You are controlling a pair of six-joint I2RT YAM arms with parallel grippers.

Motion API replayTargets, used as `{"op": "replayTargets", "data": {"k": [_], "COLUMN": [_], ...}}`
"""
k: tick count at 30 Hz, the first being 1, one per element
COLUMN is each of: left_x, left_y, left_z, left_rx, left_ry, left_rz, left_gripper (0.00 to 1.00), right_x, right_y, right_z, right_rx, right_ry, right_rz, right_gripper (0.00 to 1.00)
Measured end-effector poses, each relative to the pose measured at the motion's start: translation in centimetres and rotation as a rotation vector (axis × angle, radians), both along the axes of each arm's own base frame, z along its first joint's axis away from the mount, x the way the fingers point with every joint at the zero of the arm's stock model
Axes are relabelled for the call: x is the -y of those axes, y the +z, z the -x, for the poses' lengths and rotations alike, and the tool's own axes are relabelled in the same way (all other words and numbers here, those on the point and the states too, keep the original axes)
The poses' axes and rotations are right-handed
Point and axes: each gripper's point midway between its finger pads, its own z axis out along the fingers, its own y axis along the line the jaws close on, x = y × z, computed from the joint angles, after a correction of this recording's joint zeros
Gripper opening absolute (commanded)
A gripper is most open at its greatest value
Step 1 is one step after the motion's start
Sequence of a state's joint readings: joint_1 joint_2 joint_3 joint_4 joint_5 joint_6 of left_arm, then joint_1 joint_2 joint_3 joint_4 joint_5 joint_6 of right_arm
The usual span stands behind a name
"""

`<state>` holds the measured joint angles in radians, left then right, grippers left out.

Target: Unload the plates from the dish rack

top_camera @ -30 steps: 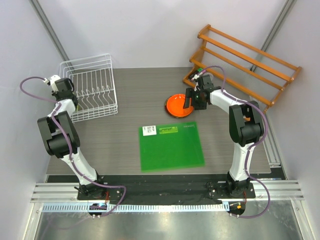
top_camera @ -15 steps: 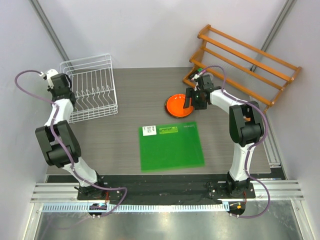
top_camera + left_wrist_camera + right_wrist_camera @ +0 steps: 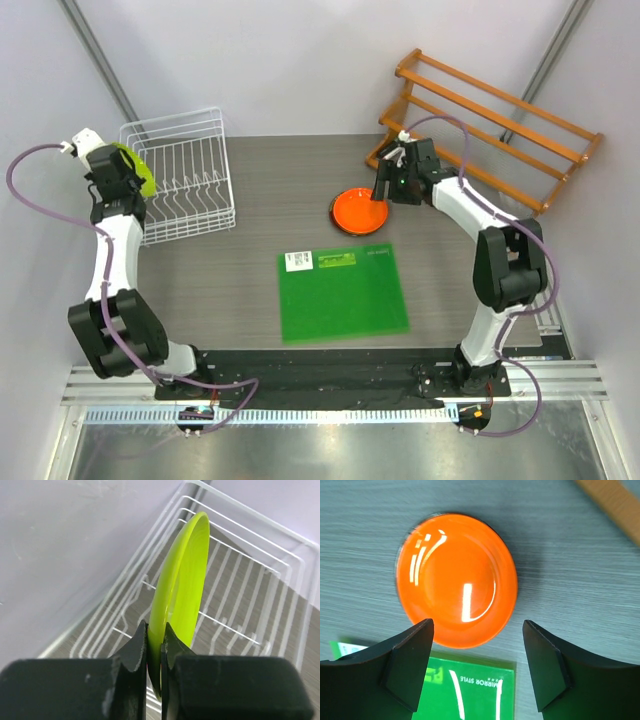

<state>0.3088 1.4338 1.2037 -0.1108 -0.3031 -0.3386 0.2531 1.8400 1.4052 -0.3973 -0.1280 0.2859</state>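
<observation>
The lime green plate (image 3: 137, 167) stands on edge over the left side of the white wire dish rack (image 3: 185, 180). My left gripper (image 3: 113, 180) is shut on it. In the left wrist view both fingers (image 3: 134, 647) pinch the lower rim of the lime green plate (image 3: 182, 575), with the dish rack's wires (image 3: 240, 580) below. The orange plate (image 3: 361, 211) lies flat on the table. Just above it my right gripper (image 3: 381, 198) is open. In the right wrist view the open gripper (image 3: 477, 625) hangs over the near rim of the orange plate (image 3: 455, 580) and holds nothing.
A flat green square mat (image 3: 343, 293) lies in the middle of the table, its edge (image 3: 470, 690) close to the orange plate. An orange wooden slatted shelf (image 3: 490, 125) stands at the back right. Grey walls close in behind the rack and on both sides.
My left gripper has shut on the lime green plate and drawn it up and left out of the rack. The right gripper has lifted a little above the orange plate.
</observation>
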Motion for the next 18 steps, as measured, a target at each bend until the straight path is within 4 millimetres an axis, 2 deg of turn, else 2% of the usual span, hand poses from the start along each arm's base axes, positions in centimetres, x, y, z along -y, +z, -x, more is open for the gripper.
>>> {"op": "replayTargets", "data": {"k": [4, 6, 8, 13, 18], "left_x": [2.4, 4.3, 7.1, 14.1, 17.9], "left_y": [1.0, 1.6, 2.3, 3.6, 2.1], "left_z": [0.6, 1.0, 1.6, 3.3, 4.7], "left_rx": [0.04, 0.062, 0.098, 0.175, 0.172], "left_ry": [-0.075, -0.128, -0.204, -0.415, -0.529], "left_rz": [0.074, 0.11, 0.147, 0.255, 0.356], "left_gripper": [0.0, 0.0, 0.0, 0.0, 0.0], "right_x": [0.1, 0.1, 0.0, -0.9, -2.1], "right_y": [3.8, 5.2, 6.4, 6.6, 5.6], "right_z": [0.4, 0.7, 1.1, 1.9, 3.3], "right_rx": [0.08, 0.112, 0.137, 0.132, 0.091], "right_ry": [-0.002, 0.001, 0.012, 0.048, 0.081], "right_rz": [-0.02, -0.031, -0.049, -0.091, -0.151], "right_gripper": [0.78, 0.79, 0.8, 0.81, 0.82]}}
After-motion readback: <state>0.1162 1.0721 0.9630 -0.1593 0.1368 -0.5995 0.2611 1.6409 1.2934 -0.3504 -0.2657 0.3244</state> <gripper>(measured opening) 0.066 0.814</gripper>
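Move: The left hand already holds the green plate. Its goal, the orange plate on the stack, lies roughly 50 cm to its right, about level in reach and 25 cm below. The dish rack's middle sits some 8 cm right, 6 cm ahead and 18 cm below; the green mat is 46 cm right, 20 cm back. From the open right hand, the orange plate is about 4 cm ahead, 6 cm left and 9 cm below. Left swings the pinched plate 18 cm right towards the stack, turning clockwise; the open right rises about 5 cm. ##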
